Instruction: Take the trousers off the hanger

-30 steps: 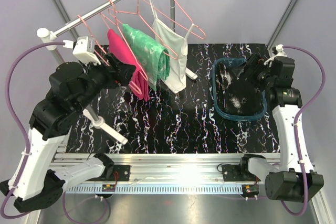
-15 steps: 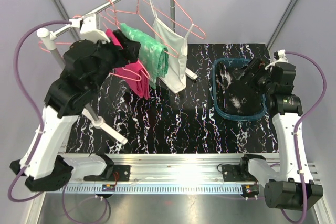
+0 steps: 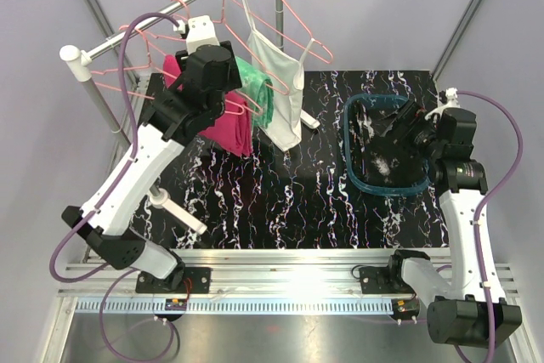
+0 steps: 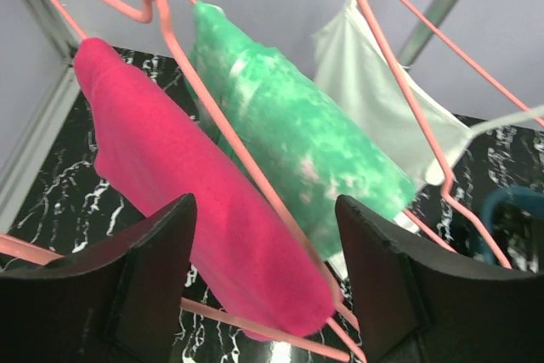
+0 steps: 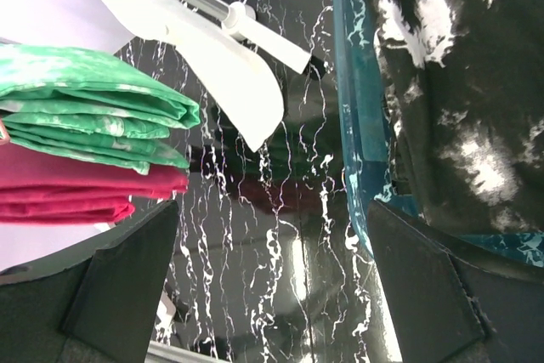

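Observation:
The magenta-pink trousers [image 3: 231,129] [image 4: 195,201] hang folded over a pink wire hanger [image 4: 246,167], and the mottled green and white trousers [image 3: 257,93] [image 4: 306,133] hang just to their right. My left gripper [image 3: 223,82] [image 4: 268,286] is above them, open, its fingers either side of the pink trousers' near end without clamping it. The black speckled trousers [image 3: 387,157] [image 5: 459,99] lie in the teal basket [image 3: 355,167]. High over the basket, my right gripper [image 3: 399,121] [image 5: 276,295] is open with nothing between its fingers.
A white tank top [image 3: 285,91] [image 4: 374,91] hangs on its own hanger, right of the green trousers. The metal rail [image 3: 144,23] runs diagonally across the back left, with bare pink hangers [image 3: 127,61] on it. A white stand foot [image 3: 174,210] lies on the black marbled table.
My left arm has moved toward the back and slightly down, staying at the pink trousers, and its jaws have narrowed a little. The right arm has barely moved.

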Robot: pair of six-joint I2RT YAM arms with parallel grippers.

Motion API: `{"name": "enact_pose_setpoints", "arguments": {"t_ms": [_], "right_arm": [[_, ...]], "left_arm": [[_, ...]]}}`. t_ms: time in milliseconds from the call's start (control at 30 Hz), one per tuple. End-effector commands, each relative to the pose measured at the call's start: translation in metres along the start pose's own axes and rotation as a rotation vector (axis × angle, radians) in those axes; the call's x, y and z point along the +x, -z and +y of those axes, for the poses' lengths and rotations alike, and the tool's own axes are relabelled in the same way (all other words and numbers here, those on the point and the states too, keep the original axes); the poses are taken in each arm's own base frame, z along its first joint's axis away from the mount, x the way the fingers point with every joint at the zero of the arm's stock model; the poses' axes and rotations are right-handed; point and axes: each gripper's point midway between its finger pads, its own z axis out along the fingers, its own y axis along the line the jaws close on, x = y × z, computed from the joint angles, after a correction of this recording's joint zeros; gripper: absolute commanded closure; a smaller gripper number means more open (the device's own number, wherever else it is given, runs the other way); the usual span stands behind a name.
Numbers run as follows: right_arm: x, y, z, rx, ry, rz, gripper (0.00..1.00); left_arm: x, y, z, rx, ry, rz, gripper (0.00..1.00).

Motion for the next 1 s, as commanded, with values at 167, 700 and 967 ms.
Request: {"name": "enact_pose_setpoints", "arguments": {"t_ms": [167, 700, 967], "right_arm": [[0.005, 0.002, 0.008, -0.057, 0.012, 0.003, 0.01], [0.014, 0.001, 0.003, -0.054, 0.02, 0.024, 0.01], [0.015, 0.001, 0.003, -0.059, 0.025, 0.024, 0.01]], "left_arm": [[-0.024, 0.0, 0.015, -0.105, 0.039, -0.074, 0.59], [-0.005, -0.01, 0.019, -0.146, 0.055, -0.049, 0.76], [-0.004, -0.01, 0.026, -0.171, 0.079, -0.05, 0.9]]}}
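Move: The slanting wire of the red trousers' hanger stands between the left hand's open fingers, about 2 cm ahead, straight on at its height. The red trousers' middle is roughly 7 cm ahead, 3 cm left and 8 cm below; the green trousers' about 13 cm ahead, 3 cm right and 7 cm below. From the right hand that wire lies some 9 cm ahead, 38 cm left and 12 cm above. Left fingers close onto the red trousers' hanger wire while easing about 2 cm left, slightly down and forward. ##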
